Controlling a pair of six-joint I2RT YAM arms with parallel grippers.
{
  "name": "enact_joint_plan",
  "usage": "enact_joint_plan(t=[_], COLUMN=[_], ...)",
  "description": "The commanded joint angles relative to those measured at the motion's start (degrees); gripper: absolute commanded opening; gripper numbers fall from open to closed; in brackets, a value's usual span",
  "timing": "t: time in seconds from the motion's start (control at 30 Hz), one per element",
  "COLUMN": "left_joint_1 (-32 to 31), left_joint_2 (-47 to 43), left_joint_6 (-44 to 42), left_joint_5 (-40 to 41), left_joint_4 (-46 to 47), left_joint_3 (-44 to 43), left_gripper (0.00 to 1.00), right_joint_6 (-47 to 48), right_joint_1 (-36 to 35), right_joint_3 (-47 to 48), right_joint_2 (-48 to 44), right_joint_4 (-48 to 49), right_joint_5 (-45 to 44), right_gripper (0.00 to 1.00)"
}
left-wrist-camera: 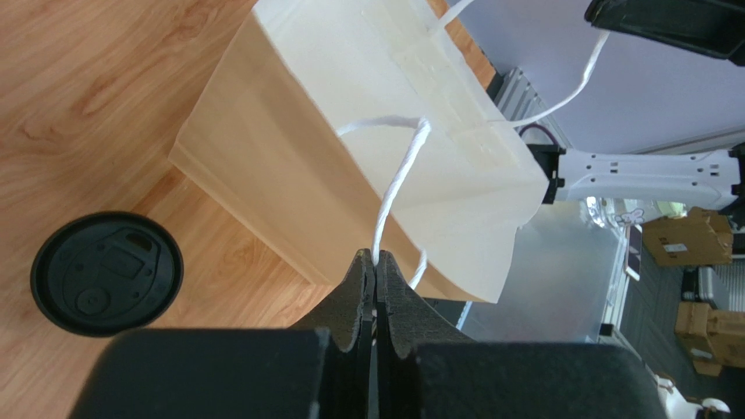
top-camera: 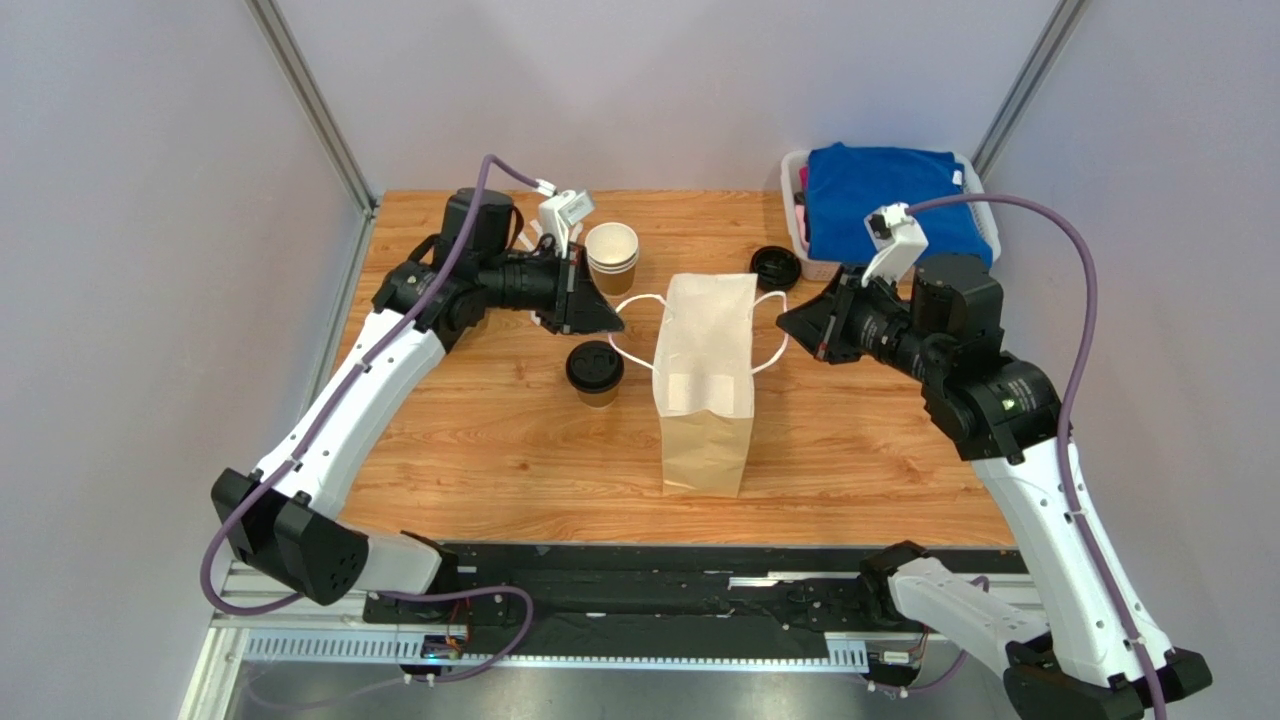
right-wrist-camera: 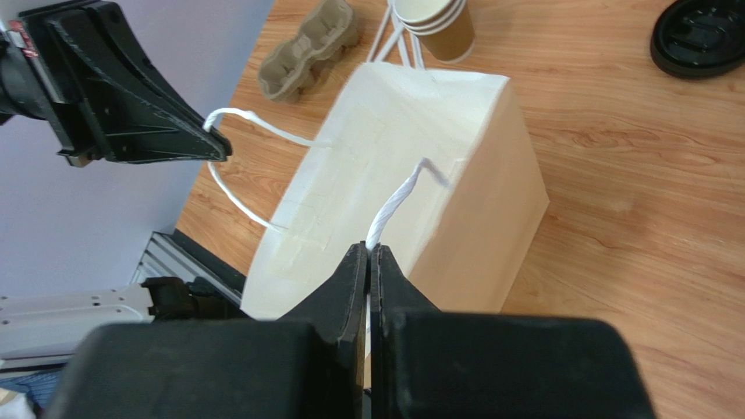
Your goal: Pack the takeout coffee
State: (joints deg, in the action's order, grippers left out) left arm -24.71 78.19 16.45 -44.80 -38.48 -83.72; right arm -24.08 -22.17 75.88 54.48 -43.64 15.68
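Observation:
The takeout coffee (top-camera: 595, 371), a small brown cup under a black lid (left-wrist-camera: 107, 272), stands just left of the paper bag (top-camera: 706, 383). The bag stands upright in the middle of the table, its mouth open. My left gripper (top-camera: 616, 318) is shut on the bag's left white cord handle (left-wrist-camera: 393, 183), the cord pinched at the fingertips. My right gripper (top-camera: 784, 321) is shut on the right cord handle (right-wrist-camera: 398, 201) in the same way. The two grippers face each other across the bag's top. In the right wrist view the left gripper (right-wrist-camera: 223, 150) shows holding its loop.
A stack of lidless brown cups (top-camera: 612, 255) stands behind the bag on the left, and a loose black lid (top-camera: 775, 266) lies behind it on the right. A cardboard cup carrier (right-wrist-camera: 308, 48) lies near the cups. A bin with blue cloth (top-camera: 887, 195) sits at the back right.

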Motion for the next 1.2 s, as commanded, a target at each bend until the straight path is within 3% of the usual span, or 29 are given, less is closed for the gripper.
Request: enact_joint_plan(t=[0.0,0.63,1.17], left_joint_1=[1.4,-1.3,-4.7], left_joint_2=[-1.6,8.4,15.8], left_joint_6=[-2.8,1.0,3.8], left_joint_5=[1.2,-2.0,-5.1], left_joint_4=[-1.4,4.5,7.9], left_joint_3=[3.6,9.2,9.5], left_gripper=[0.0,0.0,0.0], right_joint_6=[5.0,8.5,6.9], right_joint_1=[2.3,4.2,4.2], right_joint_3=[-3.4,-16.9,-21.5], right_joint_2=[-0.1,1.5,2.6], right_joint_4=[-2.7,1.5,5.1], right_joint_5=[-1.4,-0.2,3.1], right_gripper=[0.0,0.0,0.0])
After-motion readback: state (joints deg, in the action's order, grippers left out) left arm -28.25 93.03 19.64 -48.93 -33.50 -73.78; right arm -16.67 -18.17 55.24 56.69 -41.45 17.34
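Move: Both hands hold a handle of the paper bag: from the left hand its middle is level, about 12 cm right and 18 cm below; from the right hand, level, some 10 cm left and 20 cm below. The lidded coffee cup stands about 6 cm ahead of the left hand, 4 cm to its left and 27 cm below. The cup stack is roughly 24 cm ahead of that hand, 2 cm left and 26 cm below. Still pinching the handles, both hands sink about 15 cm beside the bag's mouth, wrists turning some 20 degrees. ##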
